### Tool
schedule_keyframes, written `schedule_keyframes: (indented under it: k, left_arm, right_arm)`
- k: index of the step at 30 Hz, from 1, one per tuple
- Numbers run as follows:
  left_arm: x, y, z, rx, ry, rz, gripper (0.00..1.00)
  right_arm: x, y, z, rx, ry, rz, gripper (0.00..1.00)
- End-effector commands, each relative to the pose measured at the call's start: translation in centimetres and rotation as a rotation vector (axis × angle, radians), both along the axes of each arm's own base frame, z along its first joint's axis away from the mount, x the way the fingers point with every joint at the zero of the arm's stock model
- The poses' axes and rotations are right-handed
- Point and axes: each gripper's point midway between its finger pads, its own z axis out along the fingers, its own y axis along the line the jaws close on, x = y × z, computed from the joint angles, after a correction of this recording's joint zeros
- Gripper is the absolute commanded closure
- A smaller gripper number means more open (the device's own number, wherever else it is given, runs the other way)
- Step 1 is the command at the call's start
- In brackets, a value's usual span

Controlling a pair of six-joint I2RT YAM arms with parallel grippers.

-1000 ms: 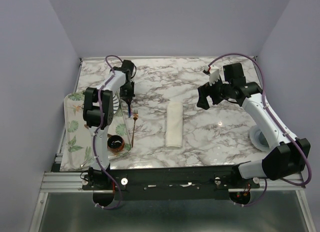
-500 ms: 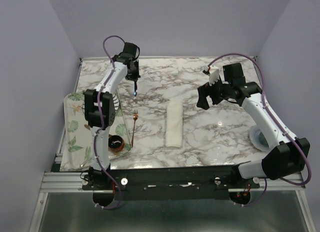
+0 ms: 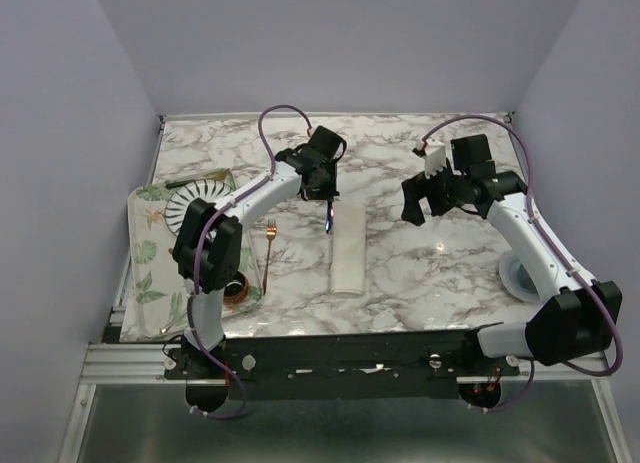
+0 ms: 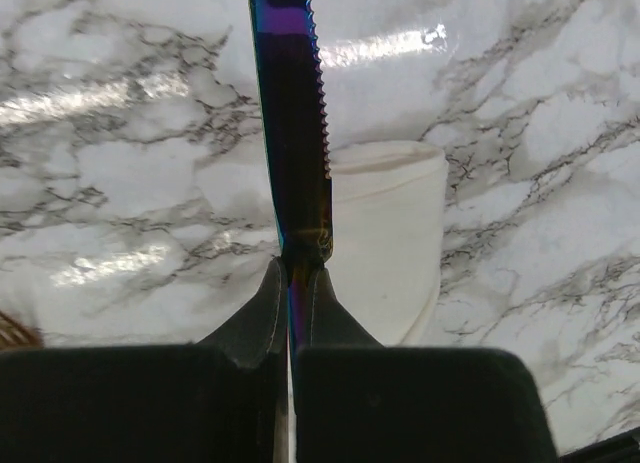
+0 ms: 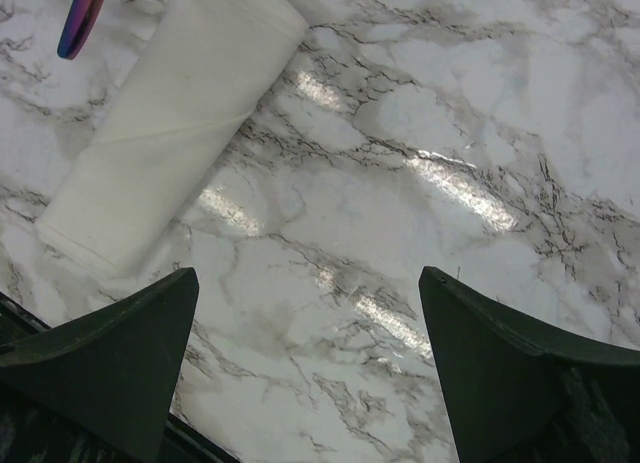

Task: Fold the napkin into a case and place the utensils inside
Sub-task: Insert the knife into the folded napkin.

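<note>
The napkin [image 3: 348, 248] lies folded as a narrow cream case on the marble, also seen in the left wrist view [image 4: 392, 233] and the right wrist view [image 5: 170, 123]. My left gripper [image 3: 328, 197] [image 4: 297, 268] is shut on the handle of the purple-blue utensil [image 4: 290, 113], a serrated blade hanging tip-down [image 3: 329, 220] over the case's far left corner. Its tip shows in the right wrist view [image 5: 82, 18]. The copper-gold fork [image 3: 269, 245] lies on the table left of the case. My right gripper [image 3: 412, 201] [image 5: 310, 283] hovers open above bare marble, right of the case.
A white plate with black stripes [image 3: 190, 198] sits on a leaf-print mat [image 3: 145, 268] at the left. A small dark bowl [image 3: 232, 286] stands near the front left. A white round object [image 3: 520, 278] lies by the right arm.
My left gripper closed on the purple-blue utensil beside the fork, lifted it and swung right to the case's far end. The right arm shifted only slightly.
</note>
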Motion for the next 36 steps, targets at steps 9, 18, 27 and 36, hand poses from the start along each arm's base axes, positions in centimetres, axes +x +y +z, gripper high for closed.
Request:
schedule_keyframes:
  k: [9,18,27,36]
  left_arm:
    - [-2.2,-5.1,-3.0,-0.025,0.001,0.049,1.00]
    - [-3.8,-5.4,-6.2,0.023,0.059,0.044,1.00]
    - [-7.7,-4.6,-6.9,0.028,0.123,0.027,1.00]
    - [-9.8,-4.4,-6.1,0.004,0.140,0.026,1.00]
  right_arm:
    - [-2.9,-3.0,-1.1,-0.034,0.002,-0.072,0.00]
    - [-4.2,-3.6,-0.9,-0.031,-0.013,-0.084,0.00]
    - [-4.8,-3.8,-1.1,-0.034,-0.011,-0.081,0.00]
    - [-5.5,-3.4,-1.1,-0.005,-0.003,-0.069,0.00]
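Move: The left hand already holds the knife, its handle end trailing back towards the robot. The folded napkin's middle lies about 12 cm back, 6 cm to the right and 11 cm below it. The fork lies roughly 13 cm back and 15 cm to the left, the brown mug some 20 cm back and 23 cm to the left. From the idle right hand, the napkin is about 14 cm left, 5 cm back and 17 cm below. The left hand keeps its grip, moves about 9 cm back and down, slightly right, sliding the knife's handle under the napkin's fold; the right hand backs off about 5 cm. ##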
